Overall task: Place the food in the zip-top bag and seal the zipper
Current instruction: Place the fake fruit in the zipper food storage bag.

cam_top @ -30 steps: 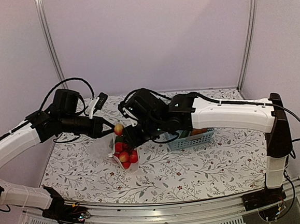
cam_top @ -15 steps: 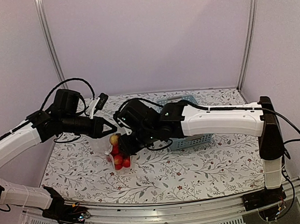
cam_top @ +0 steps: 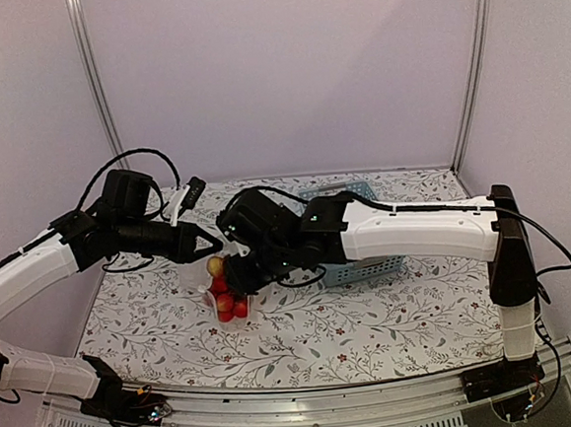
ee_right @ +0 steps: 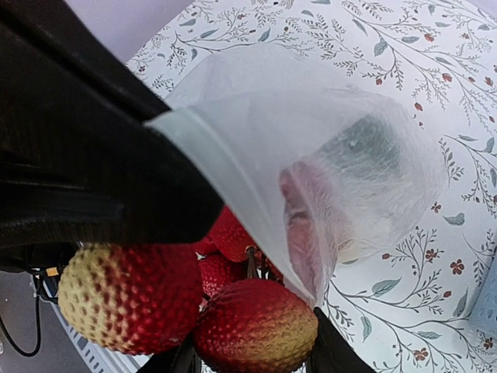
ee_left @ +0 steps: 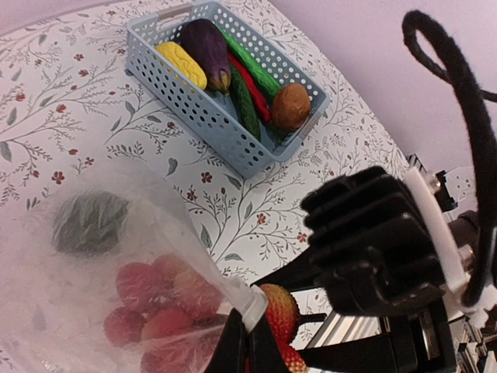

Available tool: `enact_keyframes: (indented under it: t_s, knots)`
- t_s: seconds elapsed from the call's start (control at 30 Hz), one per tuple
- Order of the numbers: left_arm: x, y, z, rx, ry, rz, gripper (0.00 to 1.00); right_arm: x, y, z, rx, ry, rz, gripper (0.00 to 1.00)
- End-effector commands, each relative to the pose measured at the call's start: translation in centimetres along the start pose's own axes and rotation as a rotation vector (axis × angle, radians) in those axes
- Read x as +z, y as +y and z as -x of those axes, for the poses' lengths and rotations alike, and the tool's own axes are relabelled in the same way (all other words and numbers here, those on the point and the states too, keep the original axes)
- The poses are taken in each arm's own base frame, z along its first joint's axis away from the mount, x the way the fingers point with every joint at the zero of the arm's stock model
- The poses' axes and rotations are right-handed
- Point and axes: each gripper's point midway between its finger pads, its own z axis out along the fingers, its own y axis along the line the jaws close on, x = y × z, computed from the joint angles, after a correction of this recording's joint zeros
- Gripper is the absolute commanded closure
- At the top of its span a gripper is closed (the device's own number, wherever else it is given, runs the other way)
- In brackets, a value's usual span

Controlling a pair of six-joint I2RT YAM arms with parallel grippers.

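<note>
My left gripper point(ee_left: 247, 348) is shut on the zipper point(ee_left: 255, 301) edge of the zip-top bag point(ee_left: 93, 272) and holds its mouth up. Several red round pieces point(ee_left: 155, 287) show through the clear plastic. My right gripper point(ee_right: 252, 353) is partly open around a bunch of red round pieces point(ee_right: 256, 326) right at the bag's mouth, beside the left fingers point(ee_right: 93, 163). In the top view the bag point(cam_top: 225, 305) hangs under both grippers point(cam_top: 226, 263). The basket holds a yellow piece point(ee_left: 181, 64), eggplant point(ee_left: 206, 43), cucumbers point(ee_left: 248, 105), chili point(ee_left: 247, 78) and potato point(ee_left: 290, 105).
The light-blue slotted basket point(cam_top: 367, 270) stands on the flowered table behind the right arm, right of the bag. A dark green blur point(ee_right: 365, 148) shows through the bag's plastic. Purple walls and metal posts close in the back and sides.
The right arm has moved slightly left and down, keeping the red bunch at the bag's mouth and still partly hiding the basket. The left gripper has kept its hold on the bag edge.
</note>
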Motion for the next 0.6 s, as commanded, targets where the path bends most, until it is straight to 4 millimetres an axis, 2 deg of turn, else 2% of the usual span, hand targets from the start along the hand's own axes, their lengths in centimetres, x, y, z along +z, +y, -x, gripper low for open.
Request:
enact_keyframes:
  t_s: [0.0,0.13,0.37,0.57]
  knots:
    - [-0.1,-0.4,0.4,0.003,-0.02,-0.029,1.0,-0.1,-0.9,0.0,0.014,-0.006,-0.058,0.55]
    - [-0.2,-1.1,0.4,0.009,-0.023,-0.069,1.0,0.0,-2.1,-0.5,0.027,-0.009,-0.109,0.43]
    - [-0.1,-2.4,0.3,0.013,-0.012,-0.151,1.0,0.0,-3.4,-0.3,0.044,-0.042,-0.179,0.34]
    - [-0.6,-3.7,0.5,0.034,-0.023,-0.221,1.0,0.2,-6.8,-0.3,0.1,-0.074,-0.294,0.25]
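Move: The red-yellow fruit in the right hand's fingertips is at that hand point, in the bag's mouth. The pile of red fruit in the bag lies some 8 cm below and 2 cm left, level with it fore and aft. The avocado is about 6 cm ahead, 3 cm left and 9 cm below the right hand; the pinched rim 3 cm ahead, 1 cm left, 4 cm above. From the left hand, the pile is 3 cm back, 1 cm left, 12 cm below. The pinched fruit is let go into the bag: the right fingers spread from under half open to about three-quarters, while that hand eases right and forward, sinking slightly, about 3.5 cm in all, and turns some 10 degrees clockwise. The left hand still pinches the rim and draws it back and to the right by about 2 cm, rising a little. ##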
